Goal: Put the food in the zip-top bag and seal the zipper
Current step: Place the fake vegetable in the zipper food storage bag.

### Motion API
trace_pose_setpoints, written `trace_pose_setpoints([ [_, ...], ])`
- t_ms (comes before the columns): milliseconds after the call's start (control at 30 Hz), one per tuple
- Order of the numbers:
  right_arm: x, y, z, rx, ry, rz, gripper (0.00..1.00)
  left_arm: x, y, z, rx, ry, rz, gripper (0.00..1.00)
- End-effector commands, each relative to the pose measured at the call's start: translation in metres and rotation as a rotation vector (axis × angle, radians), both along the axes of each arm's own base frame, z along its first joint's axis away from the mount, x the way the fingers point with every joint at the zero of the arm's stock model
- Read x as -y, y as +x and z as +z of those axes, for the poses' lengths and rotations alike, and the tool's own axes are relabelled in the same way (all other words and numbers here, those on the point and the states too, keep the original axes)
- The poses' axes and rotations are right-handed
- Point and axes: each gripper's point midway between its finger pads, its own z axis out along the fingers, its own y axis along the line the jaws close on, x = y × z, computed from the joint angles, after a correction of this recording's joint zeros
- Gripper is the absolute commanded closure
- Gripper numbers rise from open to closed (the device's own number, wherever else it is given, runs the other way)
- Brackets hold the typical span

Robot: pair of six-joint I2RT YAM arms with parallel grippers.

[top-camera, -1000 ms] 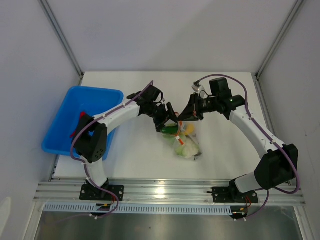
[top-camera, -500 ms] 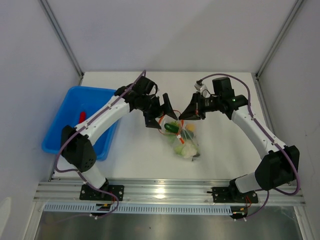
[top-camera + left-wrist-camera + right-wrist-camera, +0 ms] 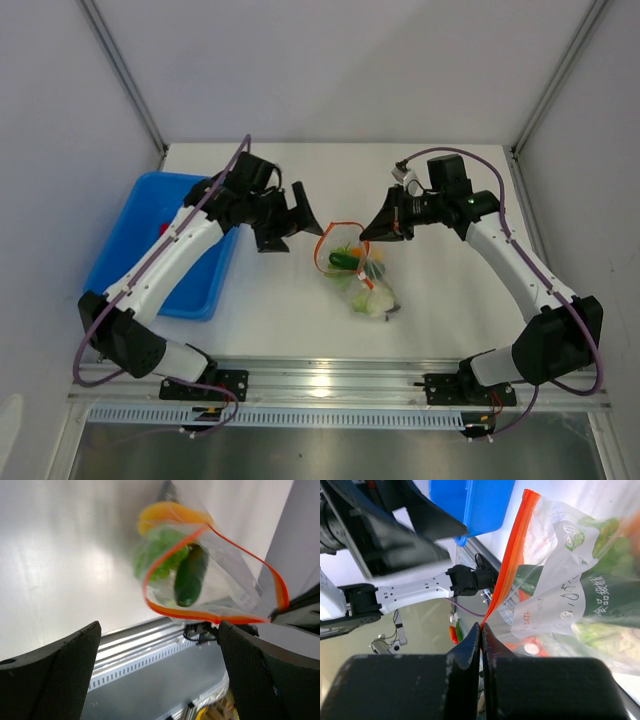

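Note:
The zip-top bag [image 3: 362, 278] lies at mid-table, its mouth standing open as an orange-red loop, the zipper [image 3: 324, 243]. Inside it are food pieces: a dark green cucumber [image 3: 191, 575], green grapes [image 3: 159, 556], an orange-yellow piece [image 3: 165, 514] and a white-green leafy vegetable [image 3: 376, 301]. My right gripper [image 3: 481, 629] is shut on the end of the zipper [image 3: 513, 555], holding that corner up. My left gripper [image 3: 292, 222] hovers open and empty just left of the bag's mouth, its fingers [image 3: 52, 672] wide apart.
A blue tray [image 3: 130, 215] sits at the table's left edge under my left arm, with a bit of red [image 3: 161, 229] showing inside. The table's front rail [image 3: 330, 378] runs close below the bag. Grey walls enclose the table on three sides.
My left gripper opened at the bag's mouth, left the cucumber inside, and drew back to the left. The right gripper kept its hold on the zipper end.

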Motion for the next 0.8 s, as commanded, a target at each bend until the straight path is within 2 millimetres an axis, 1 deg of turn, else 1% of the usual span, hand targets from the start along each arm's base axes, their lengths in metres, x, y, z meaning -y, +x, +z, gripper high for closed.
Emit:
trace_pose_setpoints([
  [0, 0.006, 0.003, 0.01, 0.066, -0.025, -0.032, 1.0, -0.052, 0.016, 0.005, 0.074, 0.04, 0.171, 0.01],
  [67, 0.008, 0.004, 0.003, 0.055, -0.054, -0.043, 1.0, -0.074, 0.021, 0.005, 0.084, 0.049, 0.239, 0.01],
  [100, 0.01, 0.007, -0.001, 0.053, -0.077, -0.056, 1.0, -0.097, 0.027, -0.001, 0.066, 0.075, 0.32, 0.01],
  [167, 0.014, 0.006, -0.007, 0.046, -0.114, -0.058, 1.0, -0.122, 0.031, -0.007, 0.052, 0.112, 0.405, 0.0],
  [200, 0.015, 0.007, -0.013, 0.041, -0.134, -0.063, 1.0, -0.143, 0.036, -0.009, 0.046, 0.132, 0.478, 0.01],
  [233, 0.016, 0.007, -0.016, 0.03, -0.147, -0.064, 1.0, -0.157, 0.036, -0.016, 0.021, 0.152, 0.537, 0.01],
  [267, 0.017, 0.008, -0.019, 0.027, -0.154, -0.063, 1.0, -0.167, 0.038, -0.017, 0.017, 0.154, 0.579, 0.01],
  [300, 0.017, 0.007, -0.022, 0.017, -0.156, -0.063, 1.0, -0.185, 0.04, -0.023, -0.003, 0.157, 0.66, 0.01],
  [333, 0.016, 0.008, -0.024, 0.015, -0.155, -0.061, 1.0, -0.195, 0.045, -0.027, 0.015, 0.158, 0.7, 0.01],
  [367, 0.016, 0.007, -0.027, 0.005, -0.156, -0.061, 1.0, -0.203, 0.049, -0.025, 0.04, 0.146, 0.734, 0.0],
  [400, 0.016, 0.008, -0.03, -0.001, -0.158, -0.06, 1.0, -0.22, 0.052, -0.032, 0.038, 0.143, 0.786, 0.01],
  [433, 0.015, 0.008, -0.031, -0.003, -0.162, -0.058, 1.0, -0.229, 0.055, -0.034, 0.057, 0.154, 0.809, 0.01],
  [467, 0.016, 0.009, -0.033, 0.001, -0.168, -0.056, 1.0, -0.244, 0.061, -0.038, 0.075, 0.167, 0.847, 0.01],
  [533, 0.017, 0.01, -0.038, -0.006, -0.178, -0.053, 1.0, -0.261, 0.066, -0.041, 0.092, 0.197, 0.862, 0.01],
  [567, 0.016, 0.011, -0.04, -0.009, -0.182, -0.051, 1.0, -0.277, 0.071, -0.041, 0.111, 0.218, 0.892, 0.0],
  [600, 0.016, 0.01, -0.042, -0.007, -0.183, -0.044, 1.0, -0.288, 0.074, -0.048, 0.114, 0.268, 0.877, 0.01],
  [633, 0.016, 0.012, -0.046, -0.017, -0.188, -0.044, 1.0, -0.297, 0.078, -0.05, 0.127, 0.29, 0.875, 0.0],
  [667, 0.015, 0.011, -0.048, -0.023, -0.186, -0.037, 1.0, -0.32, 0.084, -0.056, 0.148, 0.362, 0.885, 0.01],
  [733, 0.014, 0.012, -0.053, -0.034, -0.188, -0.031, 1.0, -0.336, 0.088, -0.064, 0.147, 0.392, 0.894, 0.01],
  [767, 0.014, 0.012, -0.054, -0.035, -0.191, -0.028, 1.0, -0.347, 0.093, -0.065, 0.162, 0.39, 0.913, 0.01],
])
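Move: The red pepper lies on the blue bin's floor, about 38 cm left of the open left hand, 10 cm ahead and 22 cm below. The bin's middle is close by, some 36 cm left and 10 cm ahead. The bag's mouth is roughly 12 cm right of the left hand and 3 cm back. From the right hand, pinching the bag's rim, the pepper lies about 54 cm left and 10 cm ahead. Open left hand sweeps some 30 cm left over the bin; right lowers the pinched bag rim 5 cm. ##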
